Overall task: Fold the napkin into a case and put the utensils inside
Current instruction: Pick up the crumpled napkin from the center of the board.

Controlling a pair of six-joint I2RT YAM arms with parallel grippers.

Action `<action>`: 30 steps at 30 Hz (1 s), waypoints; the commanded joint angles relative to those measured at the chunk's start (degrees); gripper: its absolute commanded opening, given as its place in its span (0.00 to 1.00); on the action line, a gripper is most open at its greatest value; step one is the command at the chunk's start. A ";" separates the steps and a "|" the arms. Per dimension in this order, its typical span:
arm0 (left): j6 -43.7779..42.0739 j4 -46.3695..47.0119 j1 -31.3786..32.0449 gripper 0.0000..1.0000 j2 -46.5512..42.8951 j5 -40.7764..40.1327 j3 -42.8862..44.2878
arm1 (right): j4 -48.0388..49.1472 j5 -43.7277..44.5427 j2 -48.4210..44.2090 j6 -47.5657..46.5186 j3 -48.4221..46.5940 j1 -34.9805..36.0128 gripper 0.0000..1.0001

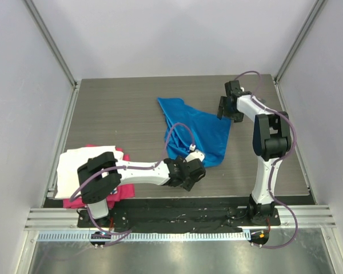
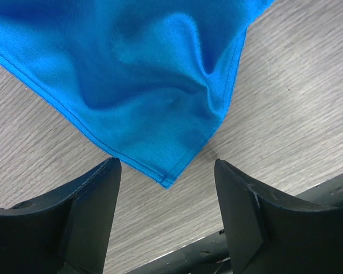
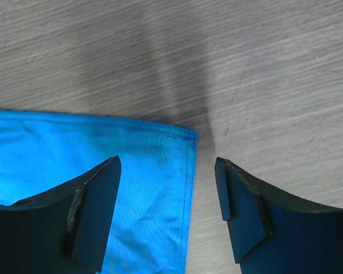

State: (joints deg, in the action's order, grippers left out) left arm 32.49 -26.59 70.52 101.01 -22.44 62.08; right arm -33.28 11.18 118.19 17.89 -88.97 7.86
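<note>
The blue napkin (image 1: 194,132) lies rumpled and unfolded in the middle of the table. My left gripper (image 1: 195,176) hangs open just off its near corner; in the left wrist view that corner (image 2: 167,181) points into the gap between my fingers (image 2: 97,194), untouched. My right gripper (image 1: 228,107) stands open over the napkin's far right corner; in the right wrist view the hemmed corner (image 3: 186,140) lies below and between the fingers (image 3: 100,188), one finger above cloth and one above bare table. The utensils are out of view.
A white cloth (image 1: 83,162) lies on a pink cloth (image 1: 120,191) at the near left, under the left arm's elbow. A black rail (image 2: 257,228) borders the table's near edge. Grey walls stand on three sides.
</note>
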 commanded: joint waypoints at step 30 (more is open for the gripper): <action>-1.72 -3.71 -7.06 0.00 -13.62 3.99 -1.10 | -1.96 -5.11 1.35 -1.28 -8.06 -1.44 0.10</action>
State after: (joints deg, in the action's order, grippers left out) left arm 32.36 -23.49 64.93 95.44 -15.64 56.40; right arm -34.59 7.09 124.44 16.51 -95.70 6.50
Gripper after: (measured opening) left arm 0.022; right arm 0.174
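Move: The napkin's near corner lies about 1 cm ahead of the left hand and 2 cm below; the board's near edge is roughly 5 cm behind that hand, the white cloth some 35 cm left and 6 cm farther out. For the right hand, the napkin's far right corner is about 2 cm ahead, 1 cm right and 3 cm below, with the utensils roughly 11 cm ahead and 10 cm right. Both hands ease 1–2 cm forward and down, each pinching a napkin corner; left then pulls leftward and up. ##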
